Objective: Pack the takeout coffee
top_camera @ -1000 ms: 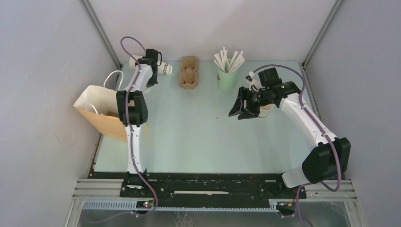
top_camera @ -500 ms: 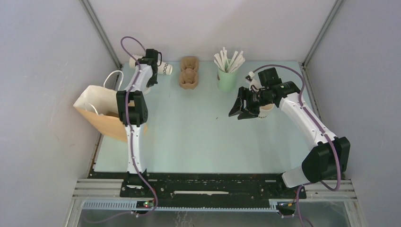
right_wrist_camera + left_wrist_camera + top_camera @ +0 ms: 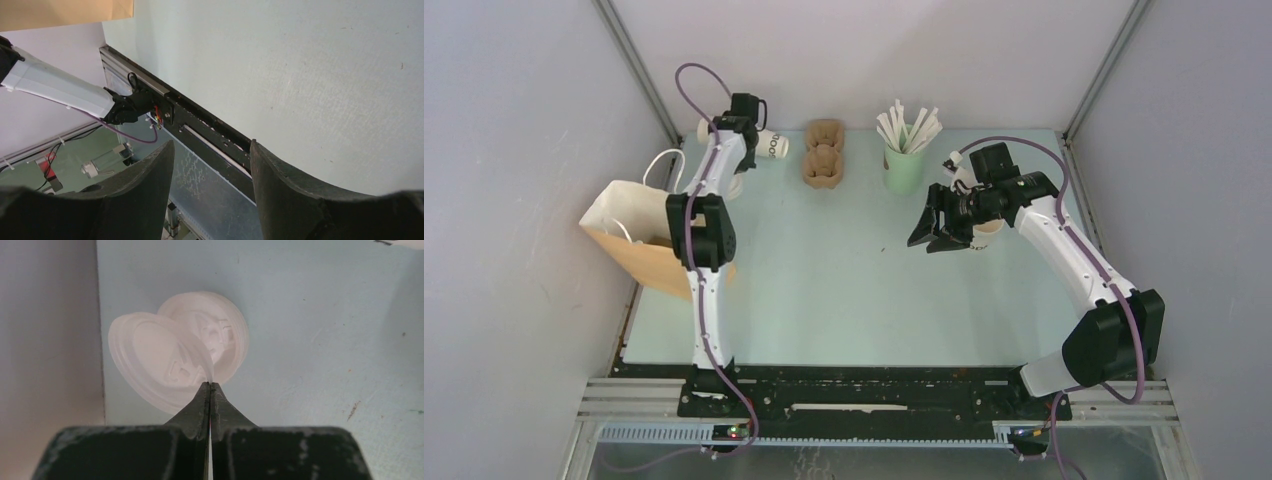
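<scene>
My left gripper (image 3: 210,385) is shut on the rim of a white round lid (image 3: 155,360). The lid hangs tilted above a short stack of like lids (image 3: 220,332) at the table's back left corner. Under my right wrist stands a small cream-white paper cup (image 3: 987,232), mostly hidden by the arm. My right gripper (image 3: 936,228) hovers to the cup's left with its jaws wide apart. In the right wrist view the right gripper (image 3: 211,145) has nothing between its fingers and faces the table's front rail.
A brown paper bag (image 3: 639,240) with white handles stands open at the left edge. Along the back are a lying stack of nested cups (image 3: 769,145), a brown pulp cup carrier (image 3: 824,153) and a pale green cup of white sticks (image 3: 904,160).
My left gripper has closed fully on the lid's rim and the left wrist has risen slightly. The right arm has not moved.
</scene>
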Action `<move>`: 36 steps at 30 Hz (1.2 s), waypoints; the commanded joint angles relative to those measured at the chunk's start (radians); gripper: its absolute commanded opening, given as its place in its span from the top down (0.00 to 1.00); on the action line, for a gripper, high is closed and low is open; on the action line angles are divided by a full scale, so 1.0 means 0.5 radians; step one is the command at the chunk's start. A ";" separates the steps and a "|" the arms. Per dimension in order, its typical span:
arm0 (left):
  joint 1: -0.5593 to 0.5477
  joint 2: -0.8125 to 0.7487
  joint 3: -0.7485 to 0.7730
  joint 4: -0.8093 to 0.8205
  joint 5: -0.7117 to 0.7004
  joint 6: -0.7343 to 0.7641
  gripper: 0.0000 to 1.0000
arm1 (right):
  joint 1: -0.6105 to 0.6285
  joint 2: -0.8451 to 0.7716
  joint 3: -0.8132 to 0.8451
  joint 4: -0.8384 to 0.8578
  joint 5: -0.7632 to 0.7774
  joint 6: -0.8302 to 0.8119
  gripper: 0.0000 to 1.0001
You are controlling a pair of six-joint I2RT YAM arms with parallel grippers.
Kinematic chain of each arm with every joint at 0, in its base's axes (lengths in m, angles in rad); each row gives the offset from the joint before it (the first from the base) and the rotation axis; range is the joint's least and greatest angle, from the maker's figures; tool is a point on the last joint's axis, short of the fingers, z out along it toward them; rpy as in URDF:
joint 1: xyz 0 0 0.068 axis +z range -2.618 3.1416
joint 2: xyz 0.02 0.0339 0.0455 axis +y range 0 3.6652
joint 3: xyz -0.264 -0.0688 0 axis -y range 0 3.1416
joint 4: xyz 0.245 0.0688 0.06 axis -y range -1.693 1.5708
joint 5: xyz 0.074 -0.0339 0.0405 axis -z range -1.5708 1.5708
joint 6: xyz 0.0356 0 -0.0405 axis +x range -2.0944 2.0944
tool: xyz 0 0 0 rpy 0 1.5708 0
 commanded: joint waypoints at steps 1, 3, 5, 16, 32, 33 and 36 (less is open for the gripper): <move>-0.064 -0.253 0.089 0.006 -0.128 0.020 1.00 | 0.010 -0.053 0.092 0.022 0.019 -0.036 0.34; -0.095 -0.293 0.086 0.004 -0.165 0.018 1.00 | 0.011 -0.060 0.096 0.011 0.034 -0.033 0.34; -0.134 -0.339 0.083 -0.012 -0.230 0.002 1.00 | 0.012 -0.069 0.119 -0.018 0.068 -0.033 0.34; -0.516 -1.053 -0.420 -0.099 0.366 -0.720 1.00 | -0.053 -0.213 0.286 -0.349 0.708 -0.159 0.23; -0.776 -2.450 -1.957 0.784 1.795 -1.460 1.00 | -0.877 -0.364 0.039 -0.246 0.936 -0.265 0.09; -0.783 -2.486 -1.991 0.800 1.825 -1.471 1.00 | -0.899 -0.331 0.039 -0.235 0.932 -0.261 0.09; -0.791 -2.552 -2.032 0.810 1.884 -1.487 1.00 | -0.924 -0.227 0.036 -0.172 0.900 -0.210 0.09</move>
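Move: The left hand already holds a white lid; the paper cup to be lidded stands about 60 cm to its right and 15 cm back, its middle some 4 cm lower. The remaining lids lie about 4 cm ahead, 3 cm left and 7 cm below. The straw holder is roughly 43 cm right and 2 cm ahead. From the empty right hand, the cup lies about 14 cm ahead, 15 cm right and 14 cm down. Left lifts its lid off the stack, sweeping back-right towards the cup; right swings 20 cm right, opening wider. ##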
